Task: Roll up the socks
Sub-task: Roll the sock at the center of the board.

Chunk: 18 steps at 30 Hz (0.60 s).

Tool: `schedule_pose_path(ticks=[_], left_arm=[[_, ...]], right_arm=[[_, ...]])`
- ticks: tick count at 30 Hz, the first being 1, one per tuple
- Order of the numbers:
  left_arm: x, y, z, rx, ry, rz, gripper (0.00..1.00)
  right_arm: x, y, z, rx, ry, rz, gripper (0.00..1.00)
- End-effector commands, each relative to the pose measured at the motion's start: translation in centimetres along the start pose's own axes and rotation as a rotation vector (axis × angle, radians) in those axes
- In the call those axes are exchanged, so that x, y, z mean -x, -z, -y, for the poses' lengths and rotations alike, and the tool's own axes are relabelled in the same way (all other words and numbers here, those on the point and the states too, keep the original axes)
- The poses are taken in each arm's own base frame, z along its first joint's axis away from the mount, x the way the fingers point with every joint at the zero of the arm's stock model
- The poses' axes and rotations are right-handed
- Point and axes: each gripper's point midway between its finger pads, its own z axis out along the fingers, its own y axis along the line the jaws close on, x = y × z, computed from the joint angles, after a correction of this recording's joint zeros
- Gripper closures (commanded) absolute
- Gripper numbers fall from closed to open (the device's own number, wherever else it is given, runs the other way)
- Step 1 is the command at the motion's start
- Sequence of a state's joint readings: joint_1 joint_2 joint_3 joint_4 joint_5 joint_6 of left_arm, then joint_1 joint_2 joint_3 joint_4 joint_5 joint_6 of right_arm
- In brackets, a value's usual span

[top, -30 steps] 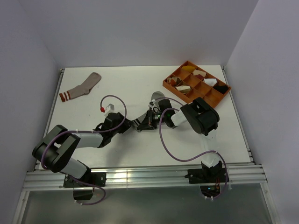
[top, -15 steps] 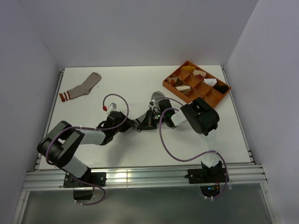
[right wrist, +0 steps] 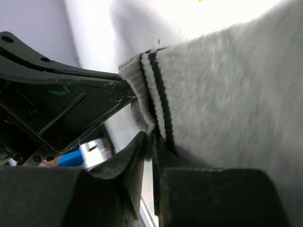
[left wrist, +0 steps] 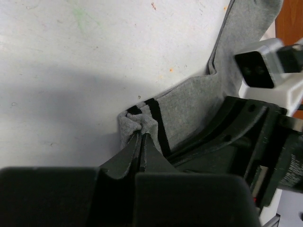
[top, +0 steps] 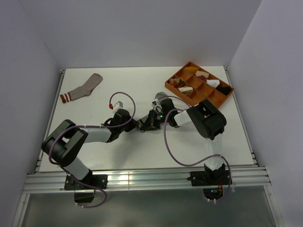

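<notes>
The grey sock (top: 160, 99) lies mid-table, its dark-striped cuff pointing toward the arms. In the left wrist view my left gripper (left wrist: 142, 135) is shut on a bunched corner of the grey sock's (left wrist: 199, 104) cuff. My right gripper (right wrist: 152, 139) meets it from the other side, its jaws nearly together with the edge of the grey sock's (right wrist: 227, 94) cuff pinched between the tips. From above, the left gripper (top: 136, 125) and right gripper (top: 145, 125) almost touch. The pinkish-tan sock (top: 83, 88) lies flat at the far left, apart from both arms.
An orange divided tray (top: 177, 73) holding small cloth bundles stands at the far right, just beyond the grey sock's toe. White walls close in the table at the back and both sides. Purple cables loop over both arms.
My left gripper slid right to the grey sock's cuff and closed on it. The right gripper stayed at the cuff, while its arm shifted slightly.
</notes>
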State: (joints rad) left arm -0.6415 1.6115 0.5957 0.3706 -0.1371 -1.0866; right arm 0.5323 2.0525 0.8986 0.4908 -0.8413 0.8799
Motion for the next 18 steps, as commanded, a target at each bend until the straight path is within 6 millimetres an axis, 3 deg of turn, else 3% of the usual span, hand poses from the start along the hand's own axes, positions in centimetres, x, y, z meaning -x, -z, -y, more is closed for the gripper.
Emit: schedule_pose_path(ticks=[1,7,10,18], left_arm=[[-0.4,-0.3,-0.7,0.065,-0.040,-0.008,1.00],[-0.6,-0.4,-0.9,0.095,-0.038,-0.015,1.00],[-0.5,-0.4,-0.9,0.103,-0.038,-0.013,1.00],[-0.5,-0.4,-0.9,0.120,-0.036,-0.022,1.00]], right_arm=[[1.9,1.4,0.0,-0.124,0.107,0.104,0.83],[3.5,3.7,-2.5,-0.210,0.274,0.245,0.67],[3.8,4.3,-2.6,-0.249,0.350,0.300,0.63],[1.6,2.1,-1.3,-0.381,0.533,0.286,0.55]])
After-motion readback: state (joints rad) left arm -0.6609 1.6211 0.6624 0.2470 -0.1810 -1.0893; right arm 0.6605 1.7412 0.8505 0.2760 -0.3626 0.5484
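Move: The striped cuff of the grey sock is right at both hands. Its middle lies about 2 cm ahead of the right hand, whose loosening fingers still straddle its near corner, and about 1 cm back and 2 cm to the right of the left hand, which pinches the far corner. From the right hand, the sock's toe is some 17 cm ahead and 9 cm right, and the wooden box's middle roughly 21 cm ahead and 27 cm right. The right fingers let go of the cuff's near corner and keep opening to nearly half wide as the hand lifts about 5 cm, easing forward and to the right, then turns back and sinks a little towards the cuff, its wrist rolling some 30 degrees and the fingers tipping steeper. The left hand stays put with its shut fingers still pinching the cuff. ##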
